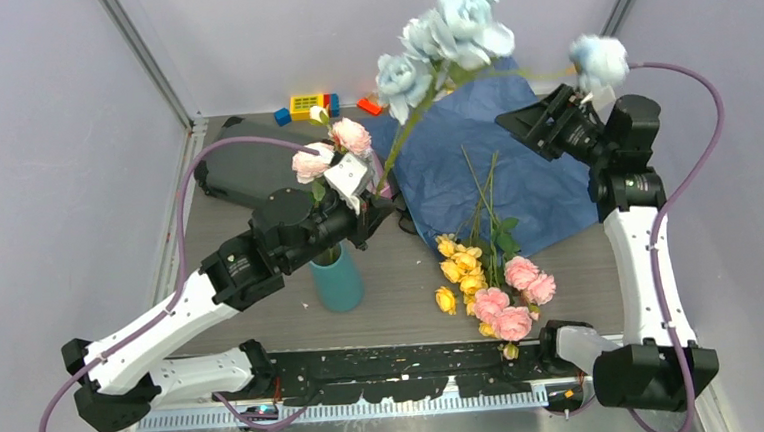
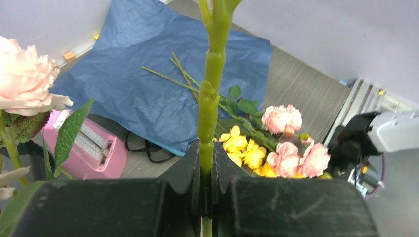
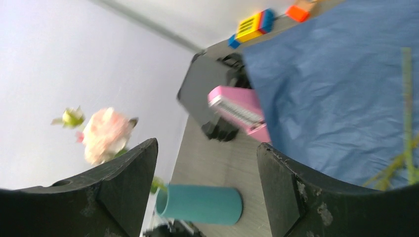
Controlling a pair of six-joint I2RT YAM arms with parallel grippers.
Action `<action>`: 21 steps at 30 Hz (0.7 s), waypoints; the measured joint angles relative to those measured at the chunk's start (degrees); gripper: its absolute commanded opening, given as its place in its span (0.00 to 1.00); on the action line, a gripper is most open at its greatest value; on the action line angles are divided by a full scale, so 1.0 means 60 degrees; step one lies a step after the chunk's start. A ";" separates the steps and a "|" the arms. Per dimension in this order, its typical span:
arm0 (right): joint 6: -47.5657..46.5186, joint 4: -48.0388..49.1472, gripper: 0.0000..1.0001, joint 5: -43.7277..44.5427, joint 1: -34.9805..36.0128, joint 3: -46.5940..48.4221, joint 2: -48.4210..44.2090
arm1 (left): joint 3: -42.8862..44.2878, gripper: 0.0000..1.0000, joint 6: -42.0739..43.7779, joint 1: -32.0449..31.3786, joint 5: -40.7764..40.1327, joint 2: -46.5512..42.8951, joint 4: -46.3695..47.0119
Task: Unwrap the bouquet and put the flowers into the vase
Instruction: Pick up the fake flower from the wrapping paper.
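Note:
My left gripper (image 2: 207, 163) is shut on the thick green stem (image 2: 210, 94) of the pale blue flowers (image 1: 447, 32), which rise high over the table's back. In the top view this gripper (image 1: 375, 206) hangs just up and right of the teal vase (image 1: 338, 279). Pink flowers (image 1: 332, 149) stand in the vase. Yellow flowers (image 1: 462, 271) and pink flowers (image 1: 518, 293) lie on the table, their stems on the unfolded blue wrap (image 1: 500, 169). My right gripper (image 1: 533, 122) is raised over the wrap's right side, open and empty (image 3: 207, 158), facing the vase (image 3: 200, 203).
A pink metronome (image 2: 84, 148) and a black ribbon (image 2: 148, 148) lie by the wrap's left edge. A dark grey case (image 1: 245, 169) sits at back left. Toy bricks (image 1: 311, 105) line the back wall. One pale blue bloom (image 1: 599, 59) hangs over my right wrist.

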 measured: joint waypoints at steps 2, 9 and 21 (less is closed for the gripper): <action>0.0018 0.0521 0.79 -0.0233 0.0554 -0.0244 -0.0321 | 0.0109 0.00 -0.0543 0.0117 0.0026 0.0120 0.0131; 0.0306 0.2463 0.80 -0.0430 0.3144 -0.0310 -0.0743 | 0.0080 0.00 -0.1555 0.0335 0.0262 0.0222 0.0404; 0.0572 0.4790 0.77 0.0127 0.5912 0.0729 0.0313 | -0.0244 0.00 -0.2149 0.0466 0.0772 0.0146 0.0495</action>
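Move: The blue flower's stem, just above where the left fingers hold it, lies roughly 26 cm to the right gripper's left, 12 cm back and some 6 cm higher. From the left gripper, that bit of stem is about 6 cm up and 2 cm forward. Beyond it, from the right gripper, the pink flower's heads are some 35 cm left and 5 cm back, about level in height; the vase is 37 cm left, 9 cm back and 25 cm down. Bring the empty, wide-open right gripper in towards the blue flower's stem: sweep it left about 19 cm while rising some 12 cm and drawing back 10, swinging its fingers counter-clockwise and tipping them up. Keep the left fingers shut on the stem, almost in place, and roll that wrist about 15 degrees so the flower leans forward and left. ##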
